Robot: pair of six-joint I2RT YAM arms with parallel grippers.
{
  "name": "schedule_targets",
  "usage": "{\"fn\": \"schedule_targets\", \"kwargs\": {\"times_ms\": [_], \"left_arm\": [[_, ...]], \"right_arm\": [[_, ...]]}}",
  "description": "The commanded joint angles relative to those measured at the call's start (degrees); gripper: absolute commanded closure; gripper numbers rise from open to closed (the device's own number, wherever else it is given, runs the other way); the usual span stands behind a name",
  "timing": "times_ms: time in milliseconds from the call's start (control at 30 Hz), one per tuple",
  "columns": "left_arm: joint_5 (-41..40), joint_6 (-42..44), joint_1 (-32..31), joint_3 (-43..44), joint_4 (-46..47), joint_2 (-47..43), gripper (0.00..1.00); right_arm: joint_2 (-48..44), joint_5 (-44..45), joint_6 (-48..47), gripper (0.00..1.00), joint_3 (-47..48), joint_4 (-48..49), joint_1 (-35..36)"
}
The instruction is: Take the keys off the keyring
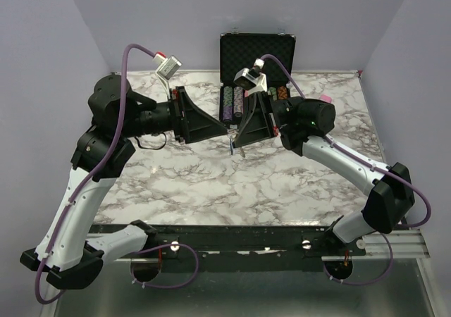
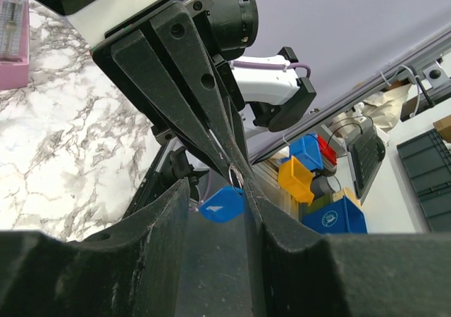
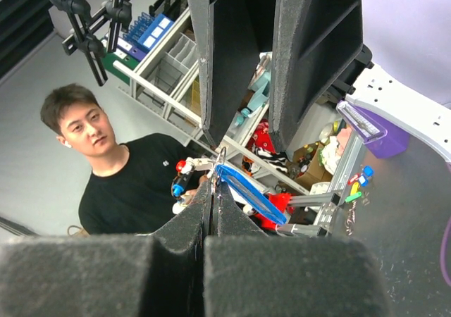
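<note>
Both grippers meet in the air above the marble table (image 1: 211,183). My right gripper (image 3: 215,184) is shut, its tips pinching the thin silvery keyring (image 3: 222,155). The blue key (image 3: 251,193) hangs from that ring beside the right tips. In the left wrist view the keyring (image 2: 236,176) sits at the right gripper's tips, and the blue key (image 2: 222,203) dangles between my left gripper's (image 2: 213,187) parted fingers. It lies close to one finger (image 2: 257,204), clear of the other. From above, the left gripper (image 1: 227,124) and right gripper (image 1: 237,145) almost touch, with the key (image 1: 233,146) a blue speck.
An open black chip case (image 1: 257,56) with rows of chips stands at the back of the table. A pink object (image 1: 325,96) lies at the back right, also shown as the pink object (image 2: 13,35). A person (image 3: 106,169) and shelves appear beyond the table.
</note>
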Motion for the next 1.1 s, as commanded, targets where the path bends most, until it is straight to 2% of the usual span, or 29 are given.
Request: {"fn": "schedule_targets", "kwargs": {"times_ms": [0,700,800,900,1067], "left_arm": [[1.66,0.43,-0.36,-0.69,0.30,-1.14,0.57],[4.47,-0.36,-0.71,-0.25,0.47,-0.52,0.60],[4.91,-0.18,-0.89,-0.25,-0.14,-0.26,0.66],[5.09,0.25,-1.06,0.18,-1.02,0.09,0.75],[5.09,0.34,-1.33,0.27,-1.02,0.44,0.77]], "right_arm": [[0.27,0.64,-1.98,0.99,1.65,-0.91,0.62],[-0.52,-1.12,-8.22,0.99,2.79,-8.39,0.80],[-0.52,-1.29,-8.22,0.99,2.79,-8.48,0.89],[-0.61,-1.29,-8.48,0.99,2.79,-8.56,0.80],[-0.43,-1.38,-8.83,0.99,3.05,-8.91,0.89]]}}
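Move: The keyring's metal ring sits at the shut tips of the right fingers, roughly 2 cm left, 1 cm back and 1 cm above that hand's point. From the half-open left hand the ring lies about 3 cm to the right, some 2 cm back and about level. The blue tag hangs about 3 cm right, 3 cm back and 3 cm below the left hand, and the key about 5 cm right, 4 cm back and 3 cm below. With its fingers still shut on the keyring, the right hand eases left, forward and slightly down, about 1.5 cm in all, bringing the ring to the left fingertips, then stops. The left hand first narrows its fingers only a touch and nearly waits, then slides about 1 cm back to line its gap up with the ring and closes to roughly half its starting opening, the tips coming in on both sides of the ring but not shut. ##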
